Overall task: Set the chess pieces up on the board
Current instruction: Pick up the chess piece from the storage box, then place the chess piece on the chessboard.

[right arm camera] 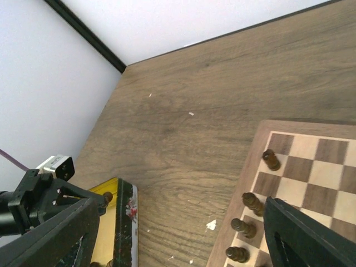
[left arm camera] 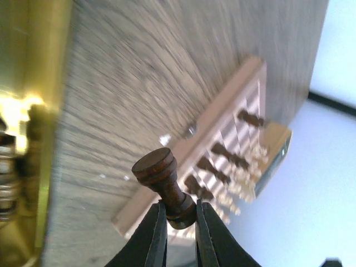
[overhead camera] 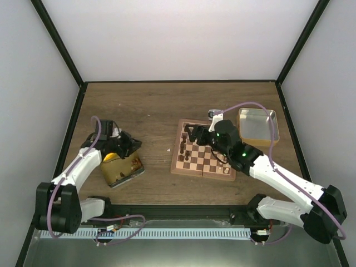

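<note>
My left gripper (overhead camera: 129,146) hangs over the gold tin (overhead camera: 122,169), shut on a dark brown chess piece (left arm camera: 161,175). The piece's round base points away from the fingers (left arm camera: 156,233). The board (overhead camera: 177,167) lies right of centre, with dark pieces (left arm camera: 225,156) along its near-left files and cream pieces (left arm camera: 245,178) on the right side. My right gripper (overhead camera: 192,133) hovers open above the board's far left corner. Nothing sits between its fingers (right arm camera: 300,233); several dark pieces (right arm camera: 251,203) stand just beside the right finger.
A silver tin (overhead camera: 257,127) sits behind the board at the right. The gold tin (right arm camera: 119,222) holds more pieces at the left. Black frame posts and white walls close in the table on three sides.
</note>
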### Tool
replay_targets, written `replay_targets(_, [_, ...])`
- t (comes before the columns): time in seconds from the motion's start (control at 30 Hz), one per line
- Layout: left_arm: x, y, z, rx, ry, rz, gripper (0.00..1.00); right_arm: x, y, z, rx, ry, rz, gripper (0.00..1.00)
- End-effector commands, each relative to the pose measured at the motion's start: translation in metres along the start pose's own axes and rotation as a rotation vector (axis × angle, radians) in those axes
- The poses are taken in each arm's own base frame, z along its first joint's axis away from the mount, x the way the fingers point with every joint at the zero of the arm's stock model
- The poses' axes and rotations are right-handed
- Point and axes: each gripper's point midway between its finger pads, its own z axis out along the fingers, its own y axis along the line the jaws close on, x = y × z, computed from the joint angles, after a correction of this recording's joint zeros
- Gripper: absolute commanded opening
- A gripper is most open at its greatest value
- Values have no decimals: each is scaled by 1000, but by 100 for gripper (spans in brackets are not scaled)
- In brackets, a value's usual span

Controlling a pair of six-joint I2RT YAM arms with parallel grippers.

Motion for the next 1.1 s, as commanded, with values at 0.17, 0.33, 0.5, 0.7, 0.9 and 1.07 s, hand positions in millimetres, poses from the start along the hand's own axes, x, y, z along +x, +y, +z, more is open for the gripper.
replay_targets(0.17, [79,-50,25,51,294,276,4,-50,-25,-49,181,-215,34,84])
replay_targets(0.33, [115,-24,42,-32,452,290,4,-55,-29,-60,194,-254,38,84])
replay_targets(0.5, [155,-17,55,-55,594,275,4,-51,-33,-59,208,-249,51,84])
replay_targets(0.7, [177,-20,72,-47,657,219,4,-48,-35,-61,207,-249,59,84])
replay_targets(0.9, [185,-20,88,-75,694,151,4,-51,-36,-67,204,-273,66,84])
replay_targets(1.07, [186,-6,96,-133,691,101,4,-52,-37,-70,206,-283,74,84])
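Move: The left hand already grips a dark chess piece. Its likely goal, the board's empty near-left corner square, lies about 18 cm right, 9 cm back and 10 cm below. The dark knight stands roughly 20 cm right, 5 cm back and 8 cm lower; the storage box's middle is some 7 cm left and 8 cm back, 10 cm down. From the right hand, that corner square is about 11 cm back, 6 cm left and 23 cm below. Left swings its gripped piece 20 cm right and back towards the corner square; right withdraws 8 cm right. ##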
